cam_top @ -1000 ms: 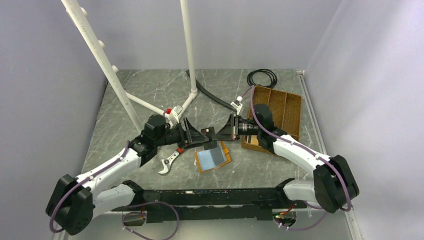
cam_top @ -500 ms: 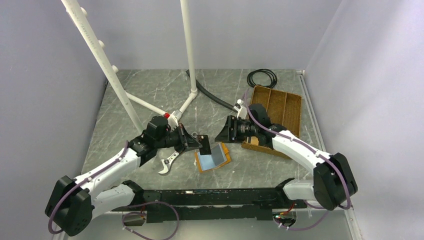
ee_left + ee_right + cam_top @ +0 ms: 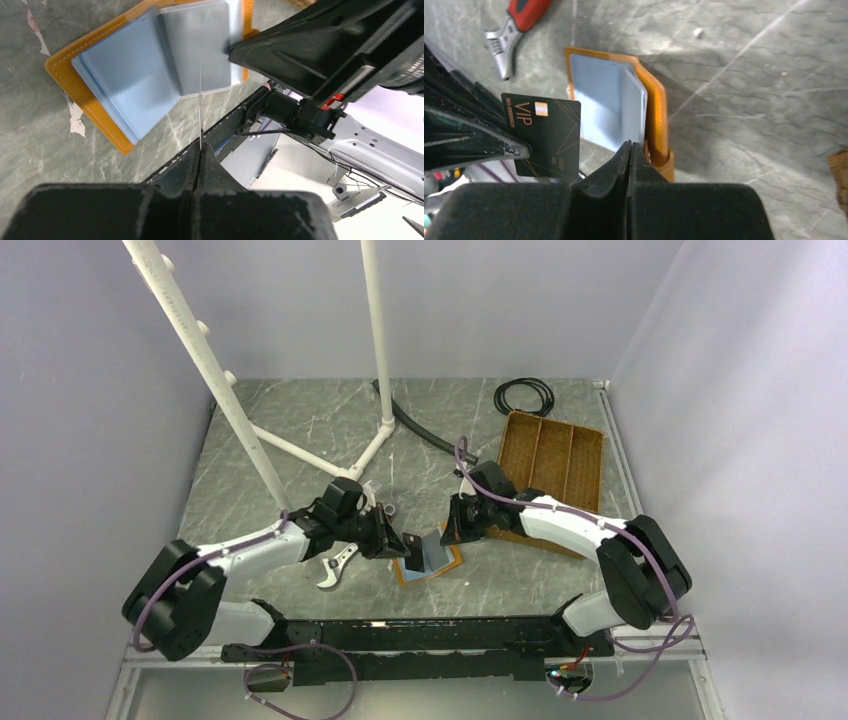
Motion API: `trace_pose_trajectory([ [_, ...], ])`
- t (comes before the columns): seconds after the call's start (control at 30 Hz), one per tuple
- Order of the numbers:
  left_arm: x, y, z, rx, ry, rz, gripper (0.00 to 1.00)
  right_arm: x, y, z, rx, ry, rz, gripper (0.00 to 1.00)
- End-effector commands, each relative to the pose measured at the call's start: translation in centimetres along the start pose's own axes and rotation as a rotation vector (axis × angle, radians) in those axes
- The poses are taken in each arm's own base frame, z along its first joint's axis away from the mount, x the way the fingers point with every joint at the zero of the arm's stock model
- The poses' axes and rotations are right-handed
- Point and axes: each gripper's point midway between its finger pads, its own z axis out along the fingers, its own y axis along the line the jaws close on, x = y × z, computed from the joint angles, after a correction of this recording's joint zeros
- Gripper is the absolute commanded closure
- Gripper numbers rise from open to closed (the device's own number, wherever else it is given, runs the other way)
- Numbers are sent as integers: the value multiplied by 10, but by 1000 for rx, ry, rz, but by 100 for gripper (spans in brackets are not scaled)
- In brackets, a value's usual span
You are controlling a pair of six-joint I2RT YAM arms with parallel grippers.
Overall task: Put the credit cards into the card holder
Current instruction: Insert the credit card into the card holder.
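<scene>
The card holder [image 3: 432,560] lies open on the table, orange-tan outside with bluish panels [image 3: 130,85]. My left gripper [image 3: 398,541] is shut on a black credit card [image 3: 413,543] and holds it on edge over the holder's left half. That card shows gold VIP lettering [image 3: 546,137] in the right wrist view and is only a thin edge-on line [image 3: 200,100] in the left wrist view. My right gripper [image 3: 453,530] is shut, its tips [image 3: 630,146] against the raised grey inner panel [image 3: 631,107]. Whether it pinches that panel I cannot tell.
A red-handled wrench [image 3: 338,565] lies just left of the holder. The brown divided tray [image 3: 555,455] stands at the back right, with a black cable coil [image 3: 523,395] behind it. White pipe legs [image 3: 300,450] and a black hose [image 3: 420,430] cross the back of the table.
A second ago both grippers met at the card above the table. The right one let go and dropped to the holder's right side. The left one brought the card down over the holder.
</scene>
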Motion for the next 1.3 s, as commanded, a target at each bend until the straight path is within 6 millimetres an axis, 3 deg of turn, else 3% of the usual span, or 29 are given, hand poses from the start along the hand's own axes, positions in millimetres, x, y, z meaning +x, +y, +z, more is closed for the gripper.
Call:
trace_pose_trajectory([
  [0.0, -6, -14, 17, 61, -3, 27, 100, 0, -33, 10, 126, -29, 19, 100],
  [0.17, -9, -4, 26, 42, -7, 23, 100, 9, -59, 18, 212, -20, 68, 100],
  [0.33, -6, 3, 33, 41, 12, 6, 100, 15, -66, 25, 223, 8, 81, 100],
  [0.93, 2, 25, 37, -22, 40, -53, 100, 15, -65, 25, 210, 3, 74, 100],
  [1.27, 6, 28, 49, 44, 79, -86, 100, 15, -65, 23, 211, -3, 70, 100],
])
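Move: The card holder lies open below both hands. Its middle is about 6 cm to the right of the left hand, 2 cm ahead and 9 cm below; the clear sleeve on its right half, where the left hand's black card is headed, is roughly 8 cm right, 3 cm ahead and 9 cm below. The wrench lies some 10 cm left of that hand and 3 cm ahead. From the right hand the sleeve is about 2 cm left, 1 cm back and 5 cm down, with the tray's middle some 24 cm right and 16 cm ahead. The black card, still pinched in the shut left fingers, is lowered about 5 cm and carried 1.5 cm to the right towards the near-left edge of the clear sleeve, quickly at first, then creeping down. Meanwhile the right hand's closed fingertips drop 4.5 cm and slide 2 cm right onto the sleeve's far-right part, then stay there. ##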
